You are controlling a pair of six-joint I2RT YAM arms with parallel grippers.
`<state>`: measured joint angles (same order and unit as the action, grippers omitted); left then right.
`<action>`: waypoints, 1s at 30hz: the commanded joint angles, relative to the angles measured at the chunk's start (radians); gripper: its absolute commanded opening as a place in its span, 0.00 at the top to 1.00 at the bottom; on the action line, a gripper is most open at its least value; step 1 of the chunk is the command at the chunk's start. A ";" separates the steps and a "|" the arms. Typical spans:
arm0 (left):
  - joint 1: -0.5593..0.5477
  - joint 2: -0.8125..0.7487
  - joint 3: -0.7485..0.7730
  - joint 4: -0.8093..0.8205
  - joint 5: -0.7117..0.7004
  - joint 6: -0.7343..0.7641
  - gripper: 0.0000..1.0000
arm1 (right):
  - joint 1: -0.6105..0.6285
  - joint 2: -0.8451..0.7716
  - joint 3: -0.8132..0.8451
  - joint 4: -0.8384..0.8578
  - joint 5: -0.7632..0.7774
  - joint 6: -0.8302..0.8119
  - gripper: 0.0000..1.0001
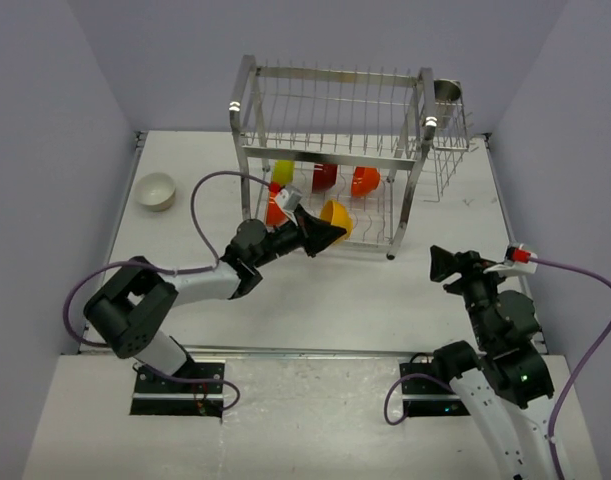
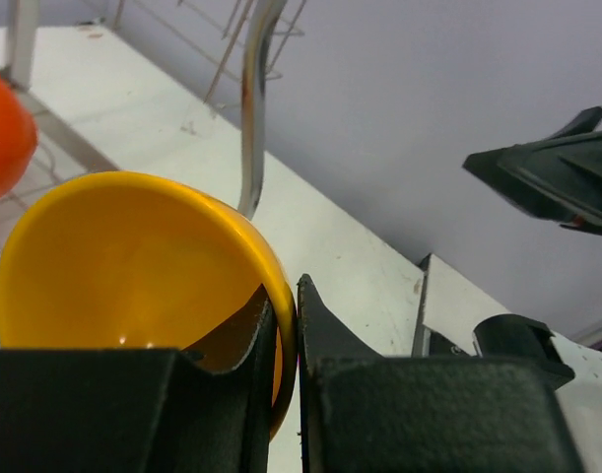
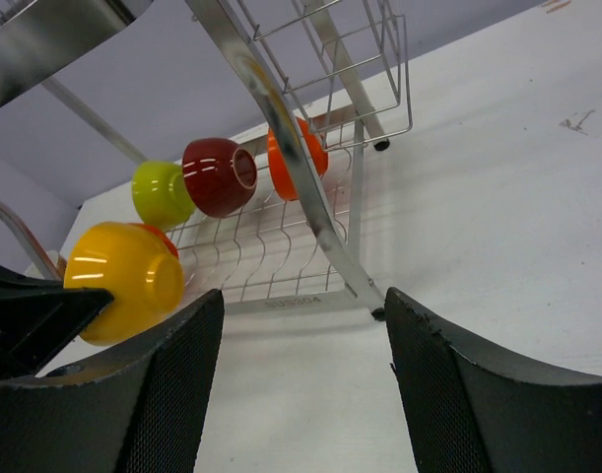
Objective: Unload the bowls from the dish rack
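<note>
My left gripper (image 1: 320, 232) is shut on the rim of a yellow bowl (image 1: 336, 217), held on its side at the front of the dish rack (image 1: 335, 150). In the left wrist view one finger is inside the yellow bowl (image 2: 113, 266) and one outside, with the gripper (image 2: 286, 296) pinching its wall. On the rack's lower tier sit a lime-green bowl (image 1: 283, 171), a dark red bowl (image 1: 324, 177), an orange bowl (image 1: 365, 181) and an orange-red bowl (image 1: 276, 210). My right gripper (image 1: 443, 265) hangs open to the right of the rack, with nothing between its fingers (image 3: 182, 384).
A whitish bowl (image 1: 156, 190) stands on the table at the far left. A metal cup (image 1: 447, 92) sits in the rack's wire side basket. The rack's front right post (image 3: 291, 158) rises close in front of my right gripper (image 3: 303, 305).
</note>
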<state>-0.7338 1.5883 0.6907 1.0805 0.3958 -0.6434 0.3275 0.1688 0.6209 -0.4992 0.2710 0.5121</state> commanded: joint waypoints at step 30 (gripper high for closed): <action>0.477 -0.527 0.248 -1.639 -1.031 0.080 1.00 | 0.002 -0.078 0.005 0.062 -0.168 -0.024 0.32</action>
<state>-0.3489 1.0618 0.9394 -0.6899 -0.7517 -0.6876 0.3275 0.1028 0.6205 -0.4747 0.1444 0.5102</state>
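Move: The left hand already holds the yellow bowl by its rim, just outside the rack's front. The white bowl, already set down, lies about 49 cm to its left, 24 cm farther out and some 20 cm below. The rack's left front foot is about 21 cm left and 8 cm ahead, with the front orange bowl 14 cm left and 17 cm ahead. From the right hand the white bowl is some 71 cm left and 32 cm ahead. Keeping the yellow bowl's rim pinched, the left hand sweeps about 35 cm to its left across the front of the rack, past its left front foot and towards the white bowl's side of the table, sinking only some 4 cm with almost no reach forward. On the way the wrist swings about 85 degrees counter-clockwise, rolls and tips down, so the fingers go from pointing right to pointing forward, somewhat left and down, while the open, empty right hand just eases a couple of centimetres up, left and back. ##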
